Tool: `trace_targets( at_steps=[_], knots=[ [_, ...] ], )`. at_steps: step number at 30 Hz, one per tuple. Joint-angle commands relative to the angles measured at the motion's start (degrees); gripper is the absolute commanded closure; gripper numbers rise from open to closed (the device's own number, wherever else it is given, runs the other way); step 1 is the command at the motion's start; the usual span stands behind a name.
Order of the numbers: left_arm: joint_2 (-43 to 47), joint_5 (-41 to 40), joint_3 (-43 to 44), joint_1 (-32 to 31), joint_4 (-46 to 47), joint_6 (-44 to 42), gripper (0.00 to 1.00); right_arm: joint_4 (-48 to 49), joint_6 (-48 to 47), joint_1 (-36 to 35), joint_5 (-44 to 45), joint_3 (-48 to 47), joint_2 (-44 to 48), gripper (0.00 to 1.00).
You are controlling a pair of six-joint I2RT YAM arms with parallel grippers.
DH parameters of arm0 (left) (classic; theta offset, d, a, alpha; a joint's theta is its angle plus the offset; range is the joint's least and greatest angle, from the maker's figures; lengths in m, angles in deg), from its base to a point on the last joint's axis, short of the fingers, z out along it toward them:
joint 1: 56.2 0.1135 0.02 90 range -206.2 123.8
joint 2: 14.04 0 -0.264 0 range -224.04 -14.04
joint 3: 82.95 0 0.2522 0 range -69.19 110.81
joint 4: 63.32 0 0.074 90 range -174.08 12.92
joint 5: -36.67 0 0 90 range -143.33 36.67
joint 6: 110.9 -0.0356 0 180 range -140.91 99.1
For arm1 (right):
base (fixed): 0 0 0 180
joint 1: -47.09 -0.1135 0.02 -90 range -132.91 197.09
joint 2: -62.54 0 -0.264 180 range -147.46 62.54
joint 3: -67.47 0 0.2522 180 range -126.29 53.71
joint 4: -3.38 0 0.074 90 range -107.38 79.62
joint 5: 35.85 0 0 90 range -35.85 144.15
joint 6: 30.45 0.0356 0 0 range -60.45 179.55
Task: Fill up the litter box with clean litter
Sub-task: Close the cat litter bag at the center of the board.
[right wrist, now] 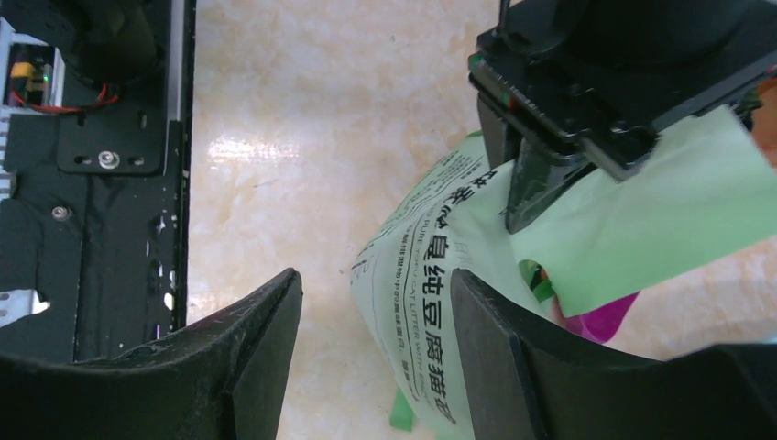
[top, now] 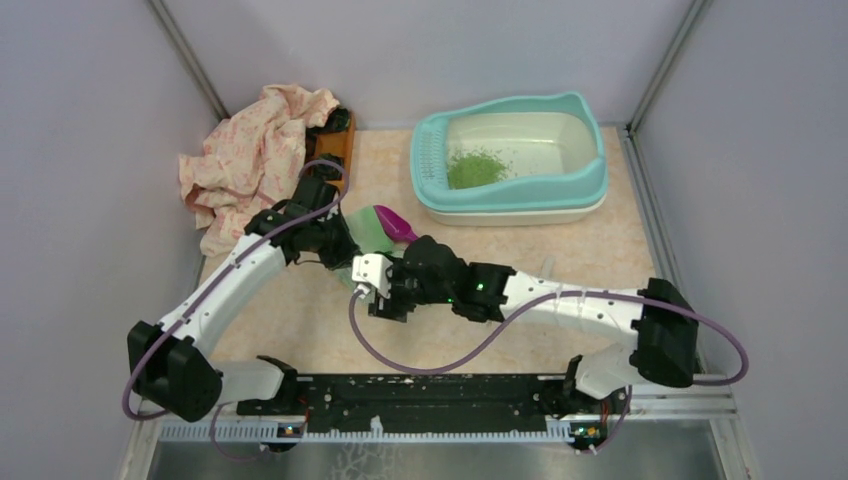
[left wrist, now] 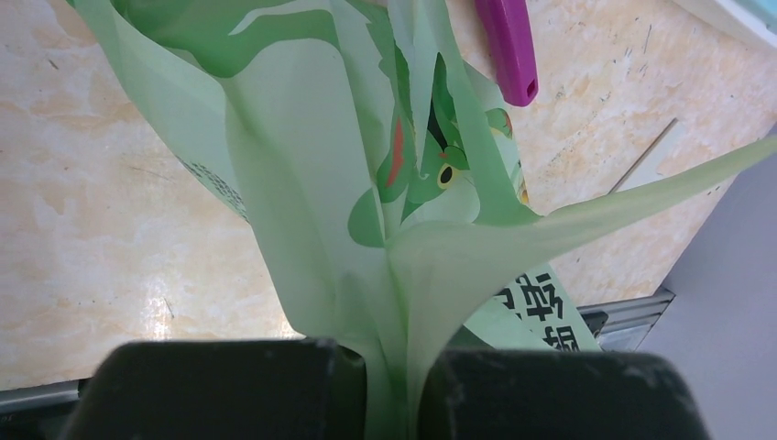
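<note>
The litter box, teal-rimmed with a cream basin, stands at the back right. A small pile of clean litter lies in its left part. My left gripper is shut on a gathered fold of the pale green printed bag, which hangs stretched over the table. In the right wrist view that left gripper pinches the bag from above. My right gripper stands open beside the bag, whose printed side bulges into the gap against the right finger. A purple scoop lies just behind the bag.
A crumpled pink floral cloth and a small brown wooden tray sit at the back left. Grey walls close in both sides. The black base rail runs along the near edge.
</note>
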Motion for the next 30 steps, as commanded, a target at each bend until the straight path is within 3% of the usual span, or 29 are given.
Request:
trace_targets(
  at_steps=[1,9,20,27,30],
  knots=[
    [2.9,1.1,0.1,0.6,4.4,-0.1,1.0,2.1,-0.2,0.2,-0.4,-3.7,-5.2,0.39],
    [5.4,1.1,-0.8,0.9,3.6,0.4,1.0,4.3,3.8,5.7,1.8,-3.0,-8.4,0.42],
    [5.7,2.0,-2.1,1.0,4.2,0.5,1.0,9.2,1.3,6.5,8.6,0.9,-1.6,0.38],
    [5.9,2.7,-3.1,1.5,4.8,0.2,1.0,7.5,-0.3,8.6,8.3,2.3,0.1,0.36],
    [6.3,2.6,-2.7,2.2,4.6,-0.3,1.0,6.7,5.3,12.7,1.5,3.2,2.2,0.36]
  ],
)
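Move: The body of the cat litter bag lies roughly 8 cm ahead of the right hand, some 2 cm to its left and about 13 cm below; the bag's pinched mouth is about 9 cm ahead, 6 cm left and 6 cm below. The purple scoop lies about 15 cm ahead, 5 cm right and 18 cm below. From the left hand, which already grips the mouth, the bag's body is about 6 cm right, 1 cm back and 10 cm below. Dipping about 3.5 cm at first, the right hand then goes mainly forward, some 8 cm in all, to the bag's right side, climbing back most of the dip and easing right late on. Its wrist swings about 15 degrees clockwise and its fingers stay open; contact with the bag can't be made out. The left hand stays nearly in place and keeps pinching the gathered mouth. ##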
